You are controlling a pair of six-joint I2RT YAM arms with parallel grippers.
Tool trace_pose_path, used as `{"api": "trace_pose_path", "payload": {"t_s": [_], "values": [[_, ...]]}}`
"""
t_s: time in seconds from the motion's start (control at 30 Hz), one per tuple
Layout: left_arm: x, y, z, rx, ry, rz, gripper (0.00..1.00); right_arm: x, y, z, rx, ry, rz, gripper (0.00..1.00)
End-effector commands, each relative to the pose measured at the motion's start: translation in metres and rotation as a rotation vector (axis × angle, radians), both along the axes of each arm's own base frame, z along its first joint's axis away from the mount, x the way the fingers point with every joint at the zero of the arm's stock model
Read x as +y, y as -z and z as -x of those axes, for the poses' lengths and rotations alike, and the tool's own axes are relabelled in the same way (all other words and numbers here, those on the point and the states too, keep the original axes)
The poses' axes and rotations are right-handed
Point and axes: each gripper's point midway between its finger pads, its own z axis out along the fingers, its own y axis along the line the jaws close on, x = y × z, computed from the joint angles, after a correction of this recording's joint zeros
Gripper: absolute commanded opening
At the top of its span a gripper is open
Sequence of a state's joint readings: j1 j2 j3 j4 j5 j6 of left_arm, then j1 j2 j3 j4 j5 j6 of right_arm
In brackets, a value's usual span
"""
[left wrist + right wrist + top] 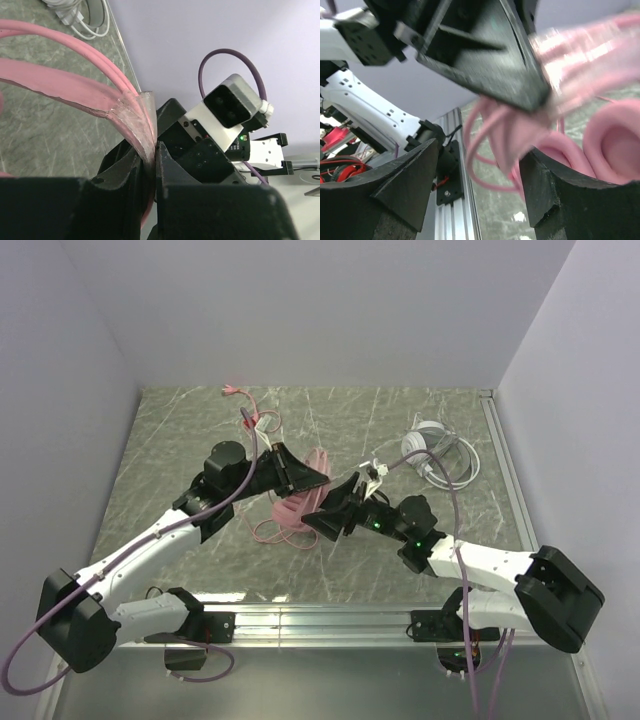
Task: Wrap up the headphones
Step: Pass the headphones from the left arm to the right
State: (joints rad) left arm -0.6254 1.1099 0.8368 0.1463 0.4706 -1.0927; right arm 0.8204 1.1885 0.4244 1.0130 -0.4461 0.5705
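Observation:
The pink headphones [292, 510] lie mid-table with their cord looped in a bundle under them. My left gripper [312, 476] is shut on them: in the left wrist view its jaws [155, 150] pinch the flat pink band and the pink cords [75, 50] together. My right gripper [338, 512] stands open just right of the bundle. In the right wrist view the blurred pink cord loops [490, 145] hang between its fingers [555, 190], and a pink ear cup [615, 145] sits to the right. The white-grey headphones [436, 448] rest at the back right with their thin cord coiled around them.
The pink cord's plug end [232, 392] trails to the back left by the wall. An aluminium rail [330, 618] runs along the near edge, and walls close in the table on three sides. The white-grey headphones [80, 15] also show in the left wrist view.

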Motion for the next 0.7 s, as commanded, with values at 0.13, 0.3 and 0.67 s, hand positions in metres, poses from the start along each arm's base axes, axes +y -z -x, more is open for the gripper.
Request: {"api": "trace_pose_path", "payload": {"t_s": [0.13, 0.3, 0.67], "values": [[-0.005, -0.036, 0.013, -0.102, 0.079, 0.142, 0.0, 0.011, -0.037, -0.003, -0.085, -0.02, -0.072, 0.52], [-0.006, -0.028, 0.018, -0.079, 0.102, 0.163, 0.0, 0.013, -0.035, -0.002, -0.081, -0.028, -0.075, 0.25], [0.041, 0.015, -0.028, -0.084, -0.1, -0.123, 0.79, -0.006, -0.014, -0.009, -0.011, 0.082, 0.068, 0.0]]}}
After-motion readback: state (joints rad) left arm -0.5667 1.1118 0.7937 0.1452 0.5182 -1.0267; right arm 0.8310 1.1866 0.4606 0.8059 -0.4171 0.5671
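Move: Some 3 cm ahead of the right hand, 5 cm to its left and 6 cm lower is the middle of the pink headphones, their band already reaching between its open fingers. The left gripper, pinching the taped band, is about 6 cm ahead and 4 cm above the right hand; from the left hand the headphones' middle is roughly 3 cm back, 5 cm left and 9 cm down. The white headphones lie about 28 cm ahead and 34 cm right of the right hand. Closing almost in place, the right fingers pinch the pink band beside its taped section; only then do the left fingers spread wide and let go. The left hand eases back about 1 cm first, then dips some 2 cm and swings forward and to its left, off the band. With its grip kept, the right hand finally sinks about 3 cm, fingertips tipping slightly down. ##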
